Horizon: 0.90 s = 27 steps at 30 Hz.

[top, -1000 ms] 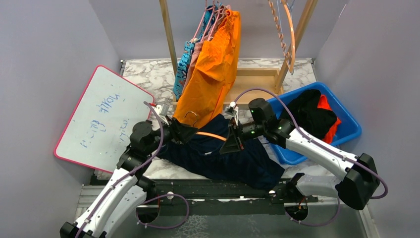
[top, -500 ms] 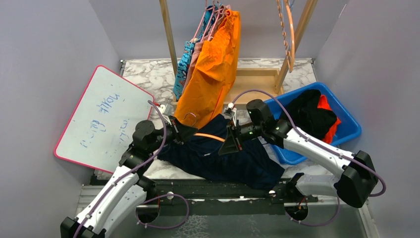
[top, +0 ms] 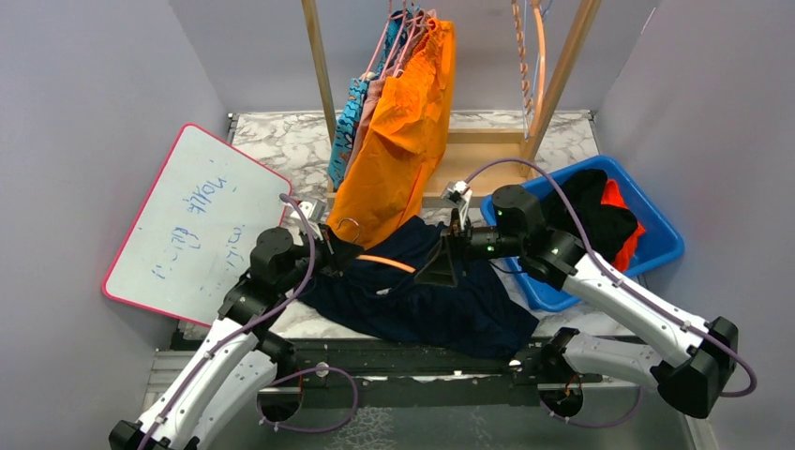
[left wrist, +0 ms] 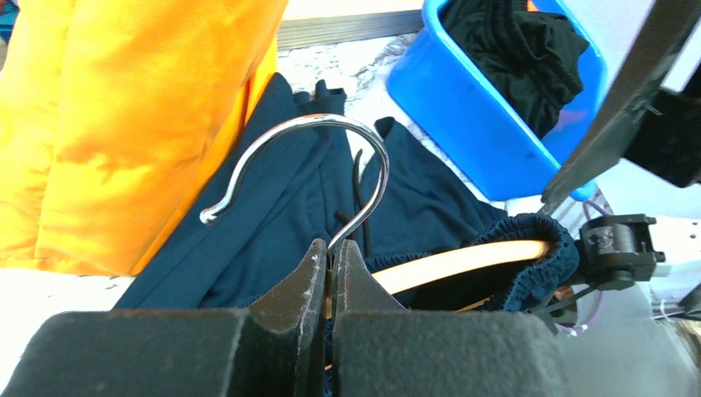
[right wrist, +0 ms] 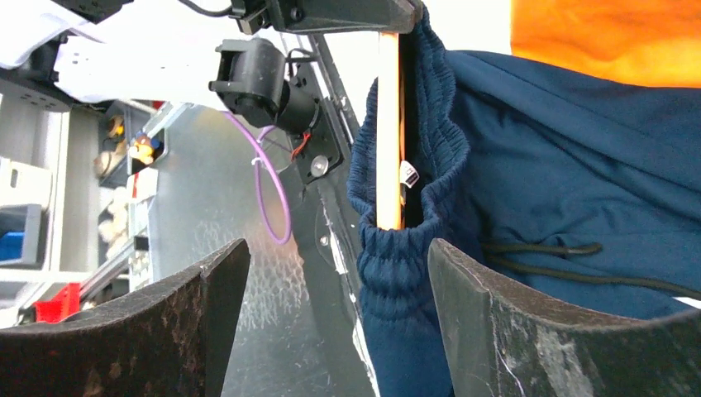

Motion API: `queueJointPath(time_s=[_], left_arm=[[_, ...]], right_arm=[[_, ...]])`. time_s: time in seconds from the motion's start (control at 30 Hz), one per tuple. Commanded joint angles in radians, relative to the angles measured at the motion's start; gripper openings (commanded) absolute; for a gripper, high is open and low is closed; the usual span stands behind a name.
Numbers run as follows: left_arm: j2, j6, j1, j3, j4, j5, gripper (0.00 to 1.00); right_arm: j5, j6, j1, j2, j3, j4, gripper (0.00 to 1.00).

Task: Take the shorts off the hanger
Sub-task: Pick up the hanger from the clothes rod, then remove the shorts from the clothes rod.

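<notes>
Dark navy shorts [top: 431, 305] lie on the marble table, their elastic waistband still stretched over an orange hanger [top: 386, 263]. My left gripper [left wrist: 329, 256] is shut on the neck of the hanger's metal hook [left wrist: 331, 124]. The hanger's orange arm [left wrist: 463, 260] runs right into the waistband [left wrist: 546, 248]. My right gripper [right wrist: 337, 248] stands open, and the waistband end [right wrist: 397, 273] with the hanger tip [right wrist: 388, 124] sits between its fingers, close to the right one. In the top view the right gripper [top: 441, 267] is at the hanger's right end.
A wooden rack [top: 319, 75] at the back carries bright orange shorts [top: 403, 122], with pink and blue printed ones behind. Bare hangers [top: 536, 56] hang at its right. A blue bin [top: 661, 246] holds black and red-orange shorts. A whiteboard [top: 192, 220] leans at the left.
My left gripper has closed on the hook's neck. My right gripper has opened off the waistband and its arm has shifted slightly right and back.
</notes>
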Motion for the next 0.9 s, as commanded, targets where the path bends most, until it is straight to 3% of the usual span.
queueJointPath(time_s=[0.0,0.23,0.37,0.47,0.67,0.87], left_arm=[[-0.025,0.027,-0.002,0.052,-0.014,-0.075,0.0],[-0.058,0.022,-0.002,0.052,-0.04,-0.09,0.0],[-0.059,-0.005,-0.002,0.081,-0.125,-0.111,0.0],[-0.041,-0.007,-0.002,0.158,-0.25,-0.195,0.0],[-0.076,0.013,-0.002,0.183,-0.31,-0.314,0.0],[-0.101,-0.015,-0.002,0.186,-0.308,-0.472,0.0]], right_arm=[[0.104,0.007,0.002,-0.032,0.02,-0.035,0.8],[0.015,0.011,0.005,0.059,0.013,-0.023,0.57],[0.017,0.024,0.011,0.114,0.023,0.025,0.26],[0.111,0.013,0.01,0.126,0.052,0.005,0.03],[0.27,0.004,0.011,0.098,0.068,-0.063,0.02],[0.375,0.011,0.011,-0.037,0.02,-0.117,0.02]])
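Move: The navy shorts' waistband, at the hanger's right end, lies about 2 cm left of the open right hand, 1 cm ahead and 3 below. From the left hand, which holds the hanger by its neck, it is some 13 cm right and 4 back. From the right hand, the hanger bar's middle is about 10 cm left and 3 ahead, nearly level, and the hanging orange shorts some 25 cm ahead and 9 left. Dip the right gripper some 4 cm over the hanger's right end and shut its fingers to pinch the navy waistband there, then carry it about 3 cm forward, turning slightly clockwise. Keep the left gripper closed on the hanger neck and draw it about 5 cm left, away from the right hand, turning it roughly 15 degrees counter-clockwise. ##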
